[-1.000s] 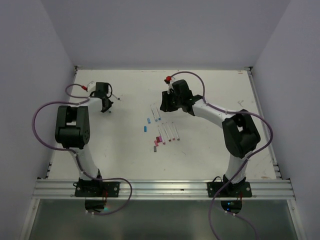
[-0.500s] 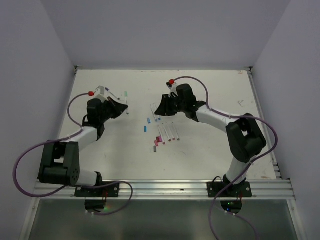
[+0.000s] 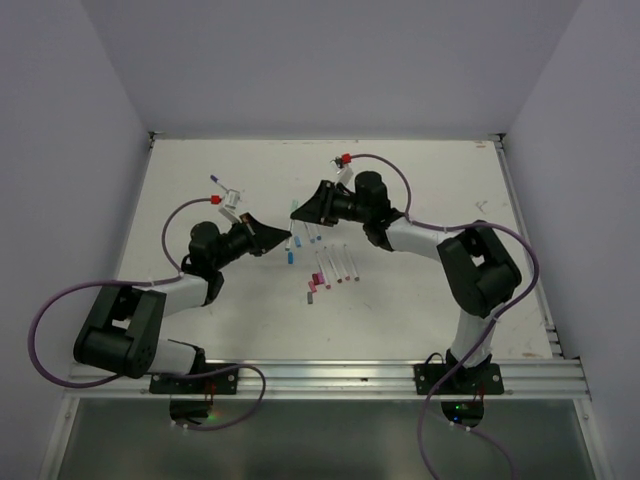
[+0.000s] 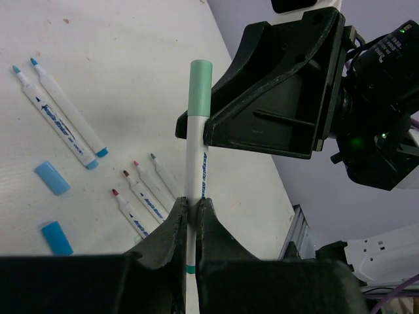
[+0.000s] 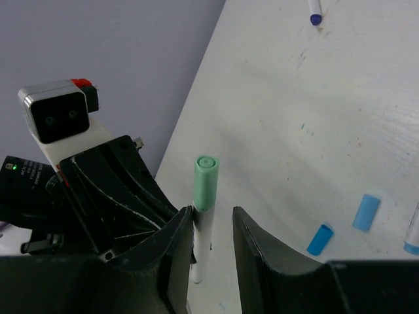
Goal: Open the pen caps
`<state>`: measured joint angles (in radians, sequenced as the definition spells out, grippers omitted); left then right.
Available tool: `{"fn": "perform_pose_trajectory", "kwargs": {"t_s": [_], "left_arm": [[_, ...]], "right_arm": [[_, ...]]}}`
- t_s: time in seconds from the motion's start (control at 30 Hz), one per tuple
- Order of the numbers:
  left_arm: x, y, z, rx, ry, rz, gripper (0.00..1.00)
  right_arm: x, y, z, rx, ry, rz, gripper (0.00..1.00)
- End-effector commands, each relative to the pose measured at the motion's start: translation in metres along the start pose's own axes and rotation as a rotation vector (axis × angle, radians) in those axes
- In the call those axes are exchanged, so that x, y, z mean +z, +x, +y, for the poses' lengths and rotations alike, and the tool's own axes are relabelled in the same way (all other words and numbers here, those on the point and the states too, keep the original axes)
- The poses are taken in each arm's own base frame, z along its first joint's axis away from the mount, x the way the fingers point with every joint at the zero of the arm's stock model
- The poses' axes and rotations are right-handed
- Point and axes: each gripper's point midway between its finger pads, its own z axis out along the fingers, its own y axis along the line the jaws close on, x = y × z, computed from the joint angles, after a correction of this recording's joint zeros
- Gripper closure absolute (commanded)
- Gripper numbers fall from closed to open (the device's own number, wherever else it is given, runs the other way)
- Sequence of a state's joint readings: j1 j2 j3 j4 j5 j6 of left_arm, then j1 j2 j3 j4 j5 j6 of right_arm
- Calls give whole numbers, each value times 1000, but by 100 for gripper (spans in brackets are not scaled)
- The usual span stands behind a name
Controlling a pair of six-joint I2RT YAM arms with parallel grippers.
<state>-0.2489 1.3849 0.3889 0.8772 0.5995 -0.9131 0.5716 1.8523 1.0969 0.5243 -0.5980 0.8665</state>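
My left gripper (image 4: 192, 203) is shut on the white barrel of a pen (image 4: 194, 163), which stands upright out of the jaws. A mint-green pen cap (image 4: 200, 88) is on its top end. My right gripper (image 5: 213, 210) is open and straddles the barrel just below the green cap (image 5: 204, 182); its left finger (image 5: 177, 235) touches the barrel and the other stands apart. From above, both grippers meet over the middle of the table near the cap (image 3: 294, 206). Loose blue pen caps (image 4: 52, 178) (image 5: 366, 212) lie on the table.
Two uncapped cyan pens (image 4: 65, 114) and several more uncapped pens (image 3: 338, 266) lie on the white table (image 3: 430, 300), with pink caps (image 3: 312, 292) beside them. A blue-tipped pen (image 5: 315, 12) lies farther off. Walls close in the table on three sides.
My left arm has swung from the far left to the table's middle, carrying the pen. My right gripper has moved left to meet it and now straddles the barrel.
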Motion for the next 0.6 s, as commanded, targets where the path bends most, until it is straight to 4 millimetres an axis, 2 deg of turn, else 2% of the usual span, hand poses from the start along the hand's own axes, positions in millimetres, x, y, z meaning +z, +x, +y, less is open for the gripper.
{"fn": "perform_pose_trajectory", "kwargs": {"t_s": [0.0, 0.27, 0.37, 0.47, 0.53, 0.57], "left_arm": [[-1, -12, -25, 42, 96, -42, 100], [1, -16, -25, 1, 90, -69, 100], [0, -22, -26, -5, 86, -99, 100], [-1, -26, -30, -9, 91, -116, 100], [-1, -27, -33, -8, 103, -117, 100], [-1, -26, -33, -11, 106, -115, 100]], "right_arm": [[2, -6, 23, -14, -87, -28, 65], [7, 4, 31, -20, -86, -20, 66], [7, 5, 32, -27, -74, -29, 71], [8, 6, 31, -28, -70, -28, 80], [10, 8, 32, -26, -74, -25, 98], [10, 8, 31, -27, -71, -27, 100]]}}
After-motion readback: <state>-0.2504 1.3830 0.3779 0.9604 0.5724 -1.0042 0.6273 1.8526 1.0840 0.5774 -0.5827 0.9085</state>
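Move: Between the two hands, the left one already holds the capped pen slanting up. From the right hand, the barrel just below the green cap lies about 2 cm back, 2 cm left and 1 cm lower; from the left hand, some 3 cm ahead and 1 cm up. On the table, 16 cm below the right hand, are one blue cap about 1 cm ahead, another 4 cm back and 2 cm left, and two bare pens roughly 6 cm ahead, 4 cm right. Easing about 2 cm left and 2 cm back towards the pen, the right hand brings its part-open fingers round the barrel, then shuts them to pinch it just below the green cap, above the left fingers. The left hand keeps its grip and lifts the pen some 1.5 cm. ##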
